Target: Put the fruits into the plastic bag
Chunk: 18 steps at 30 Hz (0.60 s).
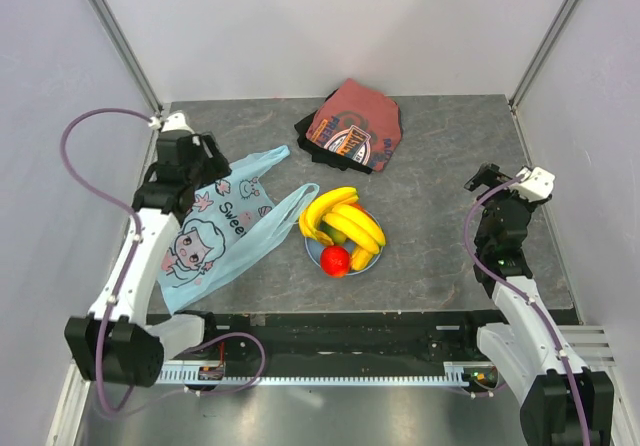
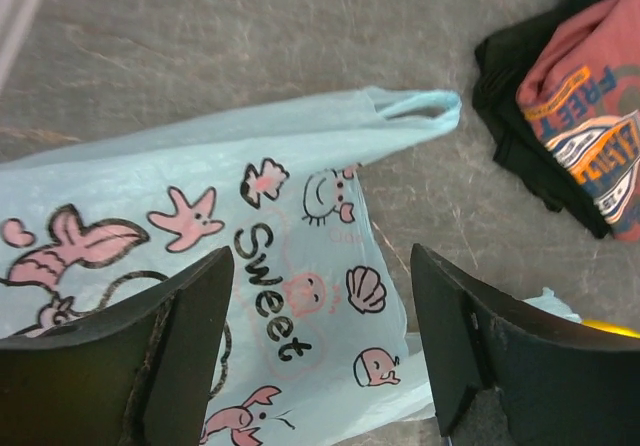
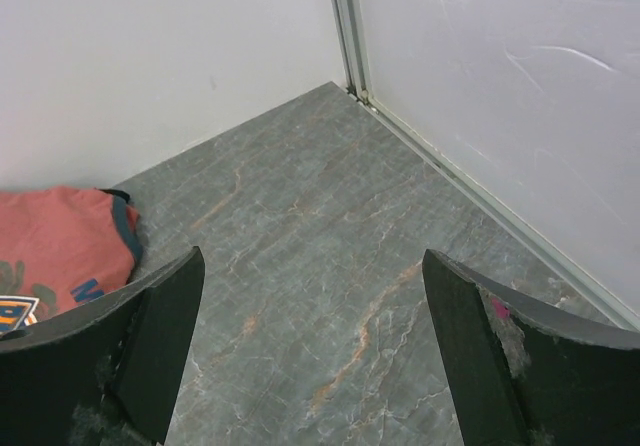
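The light-blue plastic bag point(image 1: 225, 224) lies flat on the table's left side, its "Sweet" print and cartoon face up. Its two handles point toward the middle. My left gripper point(image 1: 213, 156) hovers open over the bag's upper part; in the left wrist view the bag point(image 2: 300, 216) fills the space below the open left gripper point(image 2: 320, 256). A bunch of yellow bananas point(image 1: 342, 216) rests on a light-blue plate point(image 1: 313, 251), with a red round fruit point(image 1: 335, 260) at the front. My right gripper point(image 1: 483, 179) stands open and empty at the far right, above bare table point(image 3: 312, 254).
A folded dark-red printed cloth point(image 1: 352, 126) lies at the back centre, also seen in the left wrist view point(image 2: 585, 116) and the right wrist view point(image 3: 60, 236). White walls enclose the table on three sides. One bag handle point(image 2: 420, 106) reaches toward the cloth.
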Each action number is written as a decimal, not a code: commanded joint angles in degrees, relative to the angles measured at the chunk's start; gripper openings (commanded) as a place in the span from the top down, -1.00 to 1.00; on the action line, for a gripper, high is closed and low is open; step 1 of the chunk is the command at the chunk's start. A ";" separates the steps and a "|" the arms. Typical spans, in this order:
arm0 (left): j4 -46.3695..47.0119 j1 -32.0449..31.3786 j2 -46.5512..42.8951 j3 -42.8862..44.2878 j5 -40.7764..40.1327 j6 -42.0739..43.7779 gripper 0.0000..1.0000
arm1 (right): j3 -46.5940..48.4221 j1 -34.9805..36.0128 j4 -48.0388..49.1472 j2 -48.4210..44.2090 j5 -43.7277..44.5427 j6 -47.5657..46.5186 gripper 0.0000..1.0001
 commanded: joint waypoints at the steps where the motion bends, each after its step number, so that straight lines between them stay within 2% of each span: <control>1: -2.55 -7.23 6.33 3.07 -1.55 -1.47 -0.56 | 3.31 0.27 -2.44 0.56 1.04 -0.19 -0.96; 4: -3.87 -10.33 10.63 4.31 -3.60 -1.82 -0.56 | 3.23 0.27 -2.88 -0.40 1.31 -0.54 -0.96; 9: -4.57 -11.30 16.53 4.14 -2.28 -2.61 -0.56 | 2.61 0.27 -4.02 -1.64 1.84 -0.19 -0.96; 18: -2.30 -11.66 31.90 6.33 5.01 -6.30 -0.57 | 3.58 0.27 -6.40 -1.55 3.33 0.69 -0.96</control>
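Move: The plastic bag's open mouth edge, by the shell and whale drawings, lies about 10 cm to the left hand's right, roughly level fore and aft, and some 21 cm below. The bag's nearer handle loop is about 18 cm right, also about level. The fruit bowl sits some 28 cm right and 11 cm back, the red cloth bag about 31 cm right and 16 cm ahead. From the right hand, the mouth edge is roughly 44 cm left, 3 cm back and 21 cm below. Downward and to its right, the left hand drops about 15 cm and shifts some 8 cm across the printed face of the plastic bag towards its mouth edge, most of the sideways part coming early. The wrist tips the fingers down by nearly 30 degrees and turns them slightly clockwise; they stay open throughout. ##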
